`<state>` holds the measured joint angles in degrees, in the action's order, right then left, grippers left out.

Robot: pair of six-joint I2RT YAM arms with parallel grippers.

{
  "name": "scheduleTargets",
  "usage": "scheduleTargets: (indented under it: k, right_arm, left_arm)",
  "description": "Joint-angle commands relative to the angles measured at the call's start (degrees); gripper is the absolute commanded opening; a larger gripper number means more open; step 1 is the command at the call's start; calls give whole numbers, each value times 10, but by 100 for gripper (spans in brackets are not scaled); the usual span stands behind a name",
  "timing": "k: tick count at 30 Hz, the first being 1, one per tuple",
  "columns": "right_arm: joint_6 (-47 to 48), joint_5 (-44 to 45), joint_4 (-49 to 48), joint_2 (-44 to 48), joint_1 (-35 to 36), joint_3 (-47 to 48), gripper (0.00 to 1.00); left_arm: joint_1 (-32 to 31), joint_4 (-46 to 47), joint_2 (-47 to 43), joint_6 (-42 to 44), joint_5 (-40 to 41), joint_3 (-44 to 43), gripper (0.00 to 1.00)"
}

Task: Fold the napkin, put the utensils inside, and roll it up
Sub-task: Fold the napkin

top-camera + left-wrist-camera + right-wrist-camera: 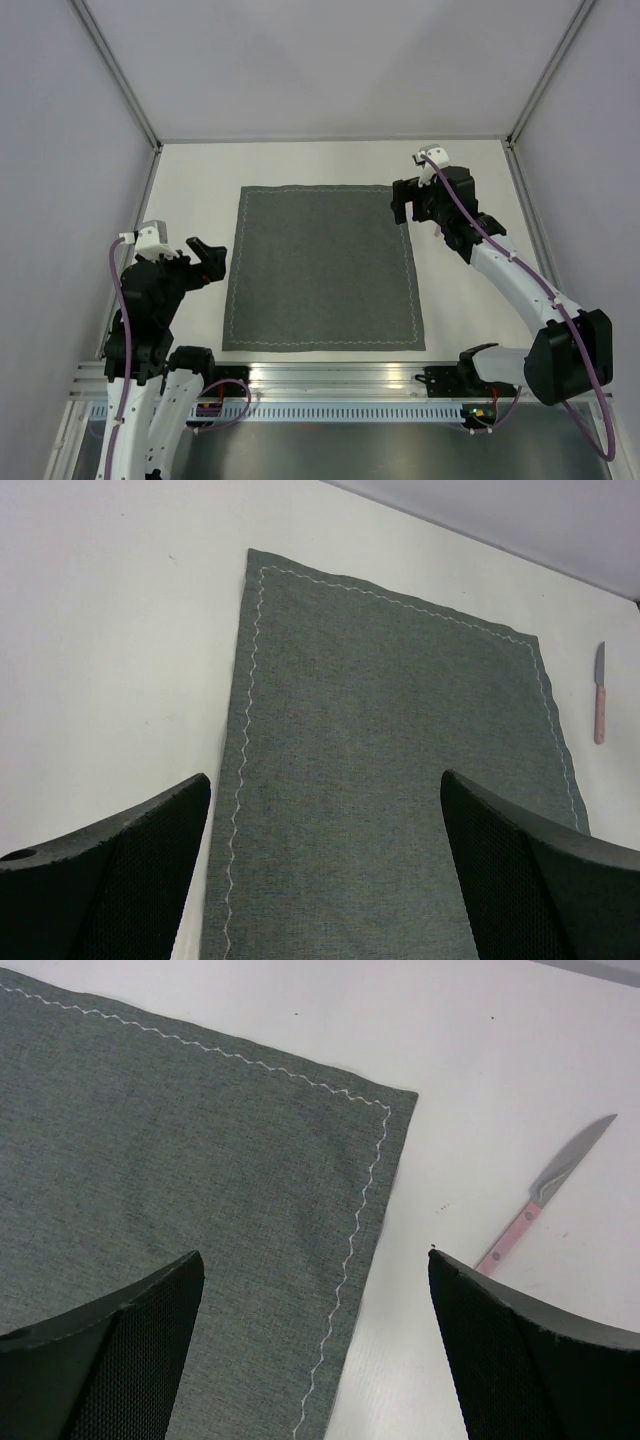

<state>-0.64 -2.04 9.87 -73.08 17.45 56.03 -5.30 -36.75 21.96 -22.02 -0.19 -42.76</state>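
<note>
The dark grey napkin (320, 268) lies flat and unfolded in the middle of the white table, its pale stitched line along every edge. My left gripper (210, 262) hangs open beside the napkin's left edge; in the left wrist view the gripper (325, 780) straddles that edge of the napkin (390, 760). My right gripper (403, 212) is open above the far right corner. In the right wrist view the gripper (316, 1255) spans the right edge of the napkin (190, 1160). A slim pink-handled knife (545, 1200) lies on the table right of the cloth, also in the left wrist view as the knife (599, 695). My right arm hides it from above.
An aluminium rail (330, 378) runs along the near table edge between the arm bases. Pale walls with metal frame posts (120, 70) close in the back and sides. Bare white table (330, 162) surrounds the cloth.
</note>
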Motion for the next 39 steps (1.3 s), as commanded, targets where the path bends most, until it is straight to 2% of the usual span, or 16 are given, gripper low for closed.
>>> scheduleTargets:
  k: [1,10,13,15,19,21,25,29,31,34,39]
  right_arm:
    - [2,17,-15,8,-1,6,98]
    - [23,-17,-10,11,-1,-2,98]
    - [12,-47,12,-1,0,20,98]
    - [8,-55,37,-21,20,48,94]
    - [18,-25,83,-68,120,101,90]
    - [43,12,90,-99,194,123,89]
    - [63,17,96,-165,295,179,83]
    - [49,6,72,-222,396,208,73]
    - [47,10,48,-237,451,203,73]
    - [44,6,30,-281,512,208,71]
    - [27,-18,20,-362,551,255,65]
  left_arm:
    - [-3,3,-6,15,-11,-1,100]
    - [-2,3,-6,15,-9,-2,100]
    - [-2,2,-6,15,-3,-2,100]
    - [-2,3,-8,15,0,-2,100]
    - [-2,2,-9,15,-1,-2,100]
    - [-2,1,-9,13,15,-2,100]
    - [-2,-2,-9,12,20,-3,100]
    - [-2,-5,-13,7,40,-6,100]
    - [-2,-7,-15,2,62,-9,100]
    - [-2,-5,-7,0,87,-35,100]
    - [-1,-10,46,0,120,-117,100]
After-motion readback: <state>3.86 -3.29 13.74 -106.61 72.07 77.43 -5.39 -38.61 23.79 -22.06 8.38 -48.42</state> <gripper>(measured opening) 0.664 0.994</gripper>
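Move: Back and far to the left of the right hand lies its likely aim, the napkin's near-left corner: about 43 cm left, 29 cm back and 20 cm below. The napkin's near-right corner is some 46 cm right of that corner, level with it; the far-right corner is about 16 cm ahead of the right hand and 2 cm right, and the knife 10 cm ahead and 14 cm right. From the left hand, the near-left corner is about 12 cm back, hardly to either side, 25 cm below. Sweeping left and back over the flat napkin, the right hand covers about 35 cm leftward and 23 cm back, sinking 10 cm as it nears the near-left corner. It swings some 60 degrees counter-clockwise until its fingers point mostly left, and they close by about a third on nothing. Late on, the left hand edges up and left a few centimetres, still wide open. ##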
